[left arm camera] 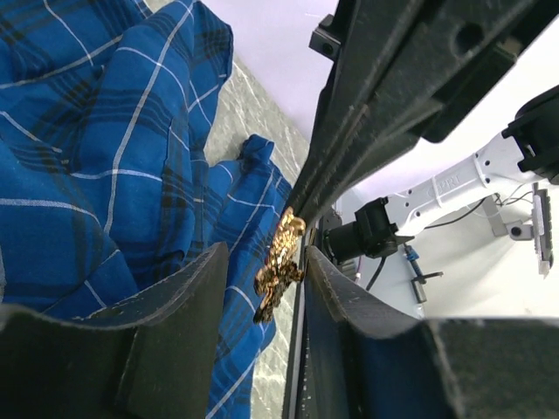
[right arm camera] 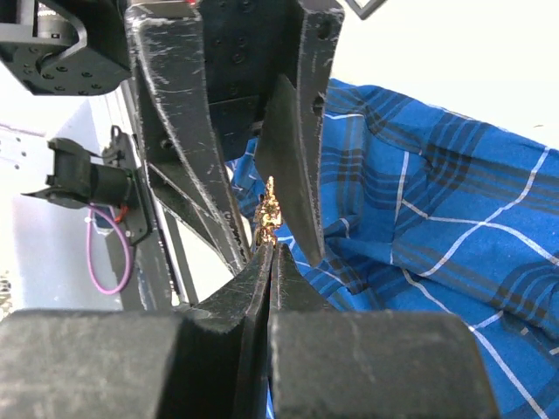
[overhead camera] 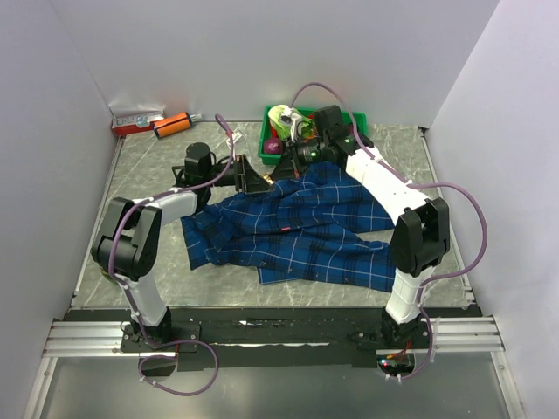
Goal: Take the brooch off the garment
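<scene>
The brooch, a tiny gold ornament, is held above the upper edge of the garment, a dark blue plaid shirt spread over the table. My right gripper is shut with the brooch pinched at its very tips. My left gripper is open and straddles the brooch, one finger standing clear of it and the other close against it. From above, both grippers meet near the shirt's top left corner, the left gripper coming from the left and the right gripper from the right. The brooch is no longer pinned to the cloth.
A green bin with several small items stands at the back, just behind the right wrist. An orange tube and a white box lie in the back left corner. White walls enclose the marbled table.
</scene>
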Controlling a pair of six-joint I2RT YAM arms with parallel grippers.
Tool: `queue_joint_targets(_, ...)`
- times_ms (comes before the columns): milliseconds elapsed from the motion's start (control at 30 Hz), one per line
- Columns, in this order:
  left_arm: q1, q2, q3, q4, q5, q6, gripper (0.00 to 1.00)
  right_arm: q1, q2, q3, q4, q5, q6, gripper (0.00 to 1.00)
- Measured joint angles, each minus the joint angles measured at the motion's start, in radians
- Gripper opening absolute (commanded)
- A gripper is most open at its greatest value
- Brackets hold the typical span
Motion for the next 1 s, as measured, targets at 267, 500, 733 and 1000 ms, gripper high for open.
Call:
queue_joint_targets(267, 0.004, 0.007, 0.004, 0.025, -0.001, -0.047, 0.47, 0.005, 0.000, 0.000, -0.013, 0.020, -0.032, 0.00)
queue_joint_targets(500, 0.022, 0.007, 0.006, 0.008, -0.009, -0.046, 0.40, 0.006, 0.000, 0.000, -0.014, 0.026, -0.043, 0.00)
queue_joint_targets(733, 0.028, 0.007, 0.011, -0.014, -0.017, -0.046, 0.34, 0.006, 0.000, 0.000, -0.014, 0.043, -0.051, 0.00)
queue_joint_targets(1000, 0.031, 0.009, 0.023, -0.019, -0.003, -0.066, 0.13, 0.006, 0.000, 0.000, -0.014, 0.046, -0.073, 0.00)
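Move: The brooch is in the air above the garment, its edge still nipped in the right hand's closed fingertips, about 1 cm to the left of that hand and 1 cm below it. From the half-open left hand, the brooch lies roughly 2 cm to the right and 1 cm ahead, at about the same height. The garment's middle is some 10 cm back, 7 cm to the right and 15 cm below the left hand, and the green crate about 14 cm ahead, 12 cm to the right and 14 cm below. The left hand stays right at the brooch, easing only about 1 cm forward and 1 cm to its left, with barely any wrist turn, while its fingers shut from a bit under half open to about a fifth, narrowing on the brooch's free end from both sides and seeming to pinch it. The right hand keeps its closed fingertip grip on the other edge, sinking by only about half a centimetre and tilting some 5 degrees. ##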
